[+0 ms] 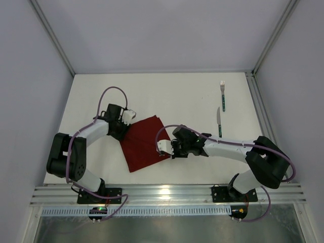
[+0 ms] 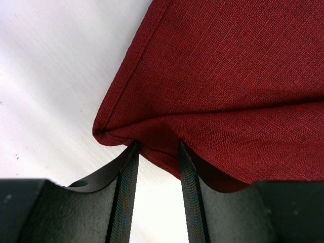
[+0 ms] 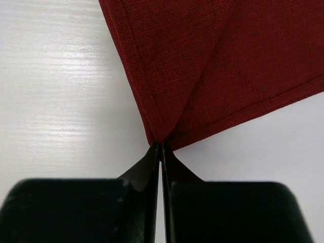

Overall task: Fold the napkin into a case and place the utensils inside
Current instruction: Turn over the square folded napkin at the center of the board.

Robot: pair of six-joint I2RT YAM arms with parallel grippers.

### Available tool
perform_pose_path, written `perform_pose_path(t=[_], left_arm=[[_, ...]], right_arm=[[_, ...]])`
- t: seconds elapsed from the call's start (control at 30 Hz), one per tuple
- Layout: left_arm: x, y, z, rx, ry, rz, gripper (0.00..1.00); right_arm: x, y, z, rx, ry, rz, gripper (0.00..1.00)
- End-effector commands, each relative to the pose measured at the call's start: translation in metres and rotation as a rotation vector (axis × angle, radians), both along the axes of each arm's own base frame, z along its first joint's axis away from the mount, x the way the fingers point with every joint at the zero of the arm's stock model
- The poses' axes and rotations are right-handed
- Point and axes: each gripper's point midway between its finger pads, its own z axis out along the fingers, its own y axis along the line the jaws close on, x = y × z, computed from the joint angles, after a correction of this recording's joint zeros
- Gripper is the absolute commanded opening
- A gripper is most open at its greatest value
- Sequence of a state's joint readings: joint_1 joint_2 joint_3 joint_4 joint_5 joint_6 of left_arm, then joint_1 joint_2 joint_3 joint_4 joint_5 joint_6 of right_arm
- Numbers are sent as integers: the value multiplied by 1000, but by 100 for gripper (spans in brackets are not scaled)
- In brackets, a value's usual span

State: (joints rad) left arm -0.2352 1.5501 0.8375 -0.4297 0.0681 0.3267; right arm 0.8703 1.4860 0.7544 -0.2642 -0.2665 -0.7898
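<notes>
The dark red napkin (image 1: 144, 142) lies flat on the white table as a tilted square, with one layer folded over. My right gripper (image 1: 167, 148) is shut on its right corner; in the right wrist view the fingertips (image 3: 162, 144) pinch the point where two hemmed edges of the napkin (image 3: 202, 61) meet. My left gripper (image 1: 126, 121) is at the upper left corner. Its fingers (image 2: 158, 144) stand apart, and the napkin's (image 2: 228, 66) edge lies across their tips. The fork (image 1: 222, 96) and the knife (image 1: 219, 122), both teal-handled, lie at the right, apart from the cloth.
A metal rail (image 1: 167, 193) runs along the near edge, where both arm bases are bolted. A frame strip (image 1: 258, 111) borders the table's right side, close to the utensils. Grey walls enclose the back and both sides.
</notes>
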Motion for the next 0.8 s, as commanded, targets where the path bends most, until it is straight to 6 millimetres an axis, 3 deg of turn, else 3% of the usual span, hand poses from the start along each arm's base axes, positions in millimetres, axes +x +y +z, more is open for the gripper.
perform_pose_path(t=[0.0,0.13,0.37,0.47,0.63,0.77], left_arm=[[6,1,3,7,-32,-8,39],[6,3,4,14,-36,-8,39],[6,1,10,6,-43,-16,39],[1,-6,22,-40,-54,-40,41],[-25,-24,50,-145,-25,-146,56],[-48,-34,73,-210,-23,-244,60]], right_arm=[[14,8,17,62,-111,-67,4],[16,12,18,89,-155,-122,4],[19,-2,4,14,-135,-201,6],[19,-1,6,24,-130,-210,19],[12,11,33,143,-140,-164,45],[1,18,55,211,-118,-122,51]])
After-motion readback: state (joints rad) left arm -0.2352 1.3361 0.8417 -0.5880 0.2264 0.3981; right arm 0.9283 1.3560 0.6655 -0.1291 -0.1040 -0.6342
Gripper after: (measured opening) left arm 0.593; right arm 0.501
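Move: The right hand's closed fingertips are already on the napkin's right corner; from there the napkin's middle lies about 13 cm to the left and 5 cm farther out, its near corner some 19 cm left and 9 cm back, and the knife roughly 24 cm right and 15 cm ahead. The left hand is low on the left edge, with the left corner about 3 cm ahead and 3 cm to its left, and the napkin's middle some 10 cm right and 4 cm back. Keeping its pinch on the napkin's right corner, the right hand eases it about 1 cm forward and slightly right along the board while turning some 10 degrees clockwise, then opens to let the corner go and starts lifting, about 2.5 cm. The left hand stays resting on the left edge through that release, then spreads its fingers wider and comes off the cloth, rising about 5 cm while backing roughly 3 cm towards the base and a little right. ##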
